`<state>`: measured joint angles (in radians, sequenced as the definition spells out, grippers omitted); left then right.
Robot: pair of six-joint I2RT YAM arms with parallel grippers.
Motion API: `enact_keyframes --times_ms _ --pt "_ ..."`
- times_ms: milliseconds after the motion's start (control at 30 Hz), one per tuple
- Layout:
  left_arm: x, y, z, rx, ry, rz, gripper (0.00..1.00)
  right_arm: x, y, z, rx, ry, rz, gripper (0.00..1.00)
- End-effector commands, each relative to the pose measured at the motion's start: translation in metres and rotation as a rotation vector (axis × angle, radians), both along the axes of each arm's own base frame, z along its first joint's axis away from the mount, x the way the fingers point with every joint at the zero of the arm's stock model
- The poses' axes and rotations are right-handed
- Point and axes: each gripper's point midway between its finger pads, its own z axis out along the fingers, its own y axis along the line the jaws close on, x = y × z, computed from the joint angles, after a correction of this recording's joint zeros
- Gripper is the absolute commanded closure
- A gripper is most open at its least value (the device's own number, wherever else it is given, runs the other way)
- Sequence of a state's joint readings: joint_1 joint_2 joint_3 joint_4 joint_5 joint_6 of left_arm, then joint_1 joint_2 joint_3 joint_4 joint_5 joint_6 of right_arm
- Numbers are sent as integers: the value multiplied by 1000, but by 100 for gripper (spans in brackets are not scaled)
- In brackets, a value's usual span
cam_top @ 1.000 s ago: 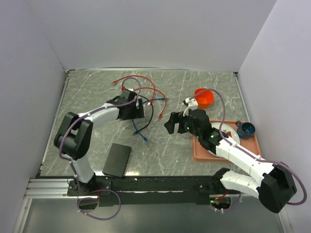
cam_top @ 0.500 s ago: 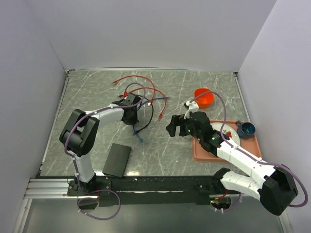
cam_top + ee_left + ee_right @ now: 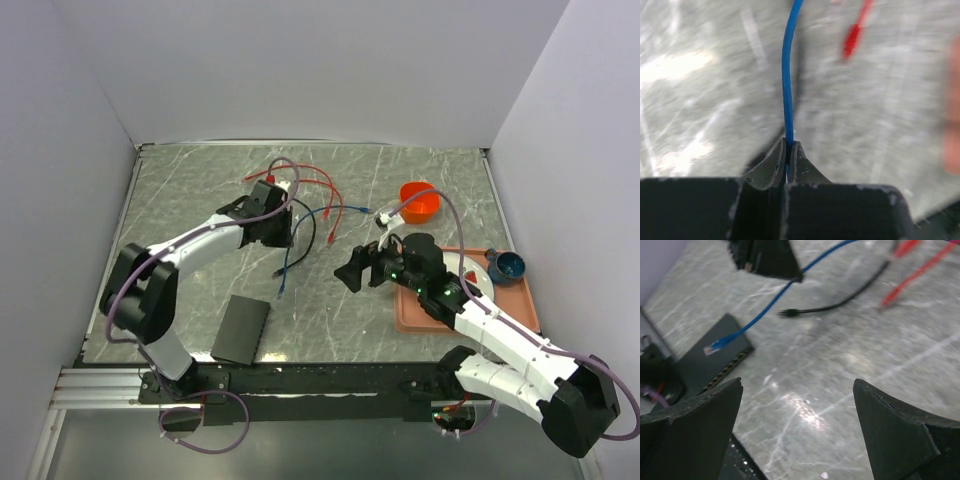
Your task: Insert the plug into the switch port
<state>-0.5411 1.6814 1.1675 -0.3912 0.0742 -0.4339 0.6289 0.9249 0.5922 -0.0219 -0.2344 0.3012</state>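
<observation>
My left gripper [image 3: 277, 228] is shut on a blue cable [image 3: 786, 75], its fingers pinched tight around the cord in the left wrist view. The cable hangs down from the left gripper [image 3: 767, 257] to its clear plug [image 3: 711, 348], which dangles free beside the flat black switch box [image 3: 700, 367]. From above, the plug [image 3: 279, 291] sits just right of and beyond the switch box [image 3: 241, 328]. A row of ports [image 3: 724, 372] runs along the box's near edge in the right wrist view. My right gripper [image 3: 353, 270] is open and holds nothing, right of the plug.
Red cables [image 3: 312, 186] and a black cable [image 3: 308, 240] lie tangled around the left gripper. An orange bowl [image 3: 421, 202] stands at the back right. A salmon-pink tray [image 3: 412, 315] with a blue cup [image 3: 508, 266] lies under the right arm.
My left gripper has shut on the blue cable and lifted it, dragging the cable bundle rightward. The right gripper has drifted slightly toward the near edge, staying open.
</observation>
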Motion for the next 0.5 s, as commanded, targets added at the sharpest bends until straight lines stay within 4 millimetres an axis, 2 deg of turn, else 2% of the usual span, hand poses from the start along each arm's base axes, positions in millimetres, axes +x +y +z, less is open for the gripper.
enact_keyframes --times_ms 0,100,133,167,233,467 --pt "-7 -43 66 -227 -98 -197 99 -18 26 24 94 -62 191 0" --pt "-18 -56 83 -313 -112 -269 99 -23 37 22 144 1 229 0" --pt "-17 -59 90 -342 -132 -279 99 -24 43 30 186 -10 257 0" --pt "-19 -60 93 -356 -137 -285 99 -29 48 27 206 17 291 0" --pt "-23 -65 102 -393 -142 -308 99 -33 55 33 288 62 303 0" --pt "-34 -78 129 -515 -158 -356 99 -19 74 26 441 233 237 2"
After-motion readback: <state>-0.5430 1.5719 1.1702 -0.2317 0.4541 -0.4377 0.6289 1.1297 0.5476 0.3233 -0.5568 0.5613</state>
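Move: Off to the right hand's left, about 16 cm away, roughly level fore-and-aft and some 12 cm lower, hangs the blue plug; the left hand already pinches its cable, with the plug about 11 cm behind that hand, 2 cm to its left and 3 cm below. From the right hand, the black cable's end lies about 17 cm left and 5 ahead, and the switch 25 left and 8 back, both some 16 cm down. Raising the pinched blue cable about 8 cm while carrying it some 6 cm to the right, the left hand rolls its left side down about 20 degrees and swings clockwise. The wide-open right hand comes in from the other side, about 5 cm left and a little back towards the blue plug, rising slightly and sinking again, rolling its left side up, tipping down and turning counter-clockwise. It hasn't touched the plug. ##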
